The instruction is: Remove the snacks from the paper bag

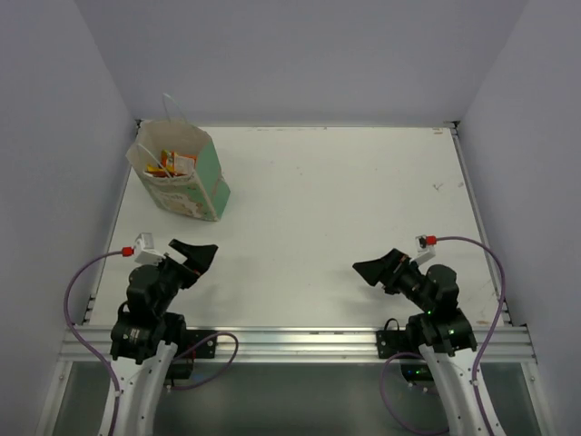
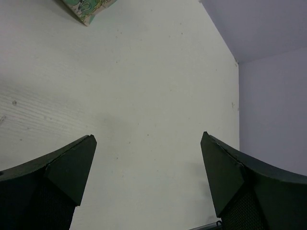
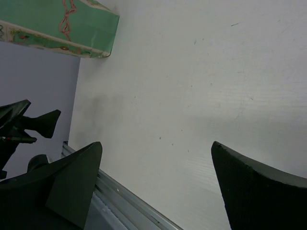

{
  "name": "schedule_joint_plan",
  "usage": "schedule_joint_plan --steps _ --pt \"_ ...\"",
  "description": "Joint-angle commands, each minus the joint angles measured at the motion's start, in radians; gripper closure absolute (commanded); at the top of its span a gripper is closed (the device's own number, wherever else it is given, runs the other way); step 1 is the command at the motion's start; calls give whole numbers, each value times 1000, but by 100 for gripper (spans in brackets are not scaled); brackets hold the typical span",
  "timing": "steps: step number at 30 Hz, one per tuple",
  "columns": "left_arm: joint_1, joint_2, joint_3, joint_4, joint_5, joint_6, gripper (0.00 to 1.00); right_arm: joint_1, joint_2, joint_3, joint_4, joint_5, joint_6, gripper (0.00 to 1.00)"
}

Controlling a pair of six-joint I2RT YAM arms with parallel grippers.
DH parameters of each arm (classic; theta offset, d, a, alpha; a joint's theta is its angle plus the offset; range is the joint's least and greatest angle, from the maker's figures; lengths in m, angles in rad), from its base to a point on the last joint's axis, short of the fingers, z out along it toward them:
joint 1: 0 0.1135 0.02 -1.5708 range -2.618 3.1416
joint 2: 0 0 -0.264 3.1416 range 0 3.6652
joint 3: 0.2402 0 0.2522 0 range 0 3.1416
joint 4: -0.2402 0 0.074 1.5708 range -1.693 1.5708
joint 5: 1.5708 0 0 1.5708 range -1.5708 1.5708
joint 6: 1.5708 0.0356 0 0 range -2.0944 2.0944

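The paper bag (image 1: pixel 192 179) stands upright at the table's far left, mint-green on its side, cream on its patterned face, with thin white string handles. Inside its open top lie the snacks (image 1: pixel 171 163), small orange, yellow and red packets. Only a bottom corner of the bag (image 2: pixel 87 8) shows in the left wrist view; its green side (image 3: pixel 57 26) fills the top left of the right wrist view. My left gripper (image 1: pixel 201 255) (image 2: pixel 148 136) is open and empty near the front left. My right gripper (image 1: pixel 370 269) (image 3: pixel 156 143) is open and empty at the front right.
The white table (image 1: pixel 345 209) is walled in by pale panels at the back (image 1: pixel 300 54) and both sides. A metal rail (image 1: pixel 300 341) runs along the near edge, where both arm bases are bolted. The left arm (image 3: pixel 24 124) shows in the right wrist view.
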Motion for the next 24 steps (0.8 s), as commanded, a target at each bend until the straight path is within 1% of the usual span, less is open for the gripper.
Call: schedule_joint_plan --steps 1,5,8,10,11,12,13,14,15,17,18,19,20,21,22,23,24 --pt "10 -146 68 8 21 36 0 -6 -190 53 -15 -6 -47 1" --pt "10 -141 139 11 -13 54 0 -4 -174 68 16 -23 -56 1" --pt "10 -94 228 -4 -48 103 2 -4 -141 77 53 -46 -56 1" --pt "10 -1 370 -36 -86 182 5 -4 -63 111 68 -67 -86 1" --pt "10 51 370 -48 -100 183 5 -6 -62 111 70 -69 -97 1" --pt "10 145 457 -58 -105 225 5 -4 -44 134 71 -63 -102 1" --pt "10 197 511 -91 -169 239 5 -4 -30 146 65 -52 -107 1" --pt "10 245 562 -110 -195 253 5 -4 -32 158 65 -37 -122 1" --pt "10 347 670 -133 -215 282 5 -4 -33 181 64 -31 -129 1" --pt "10 453 787 -170 -287 292 5 -4 -16 218 64 -20 -148 1" --pt "10 556 903 -186 -307 289 5 -4 -9 229 67 -20 -154 1" --pt "10 605 956 -205 -330 287 5 -4 20 240 70 -20 -156 1" --pt "10 645 997 -197 -332 287 5 -4 34 261 68 -17 -159 1" --pt "10 728 1066 -181 -325 286 5 -4 54 273 67 -17 -162 1" --pt "9 773 1106 -182 -314 281 5 -3 76 287 65 -17 -168 1" --pt "10 817 1181 -188 -308 270 5 -4 127 316 65 -18 -172 1" --pt "10 904 1214 -212 -297 266 5 -3 158 333 53 -26 -192 2"
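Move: Some 27 cm ahead of the left hand and about 9 cm to its left lie the snacks, down inside the standing paper bag and roughly level with that hand. The bag's middle is about 27 cm ahead, 8 cm left and 3 cm lower; its near handle arches about 20 cm ahead, 11 cm left and 9 cm higher. From the right hand the snacks lie about 28 cm ahead and 48 cm left, some 3 cm up. Climbing fast, the empty left hand goes up some 28 cm to clear the height of the bag's rim, first easing back a little, then swinging about 5 cm left and forward towards the bag's side of the table. Its fingers stay wide open while the wrist tips up, rolls left side up and turns counter-clockwise. The open right hand rises about 10 cm nearly in place, its fingers tipping up. ##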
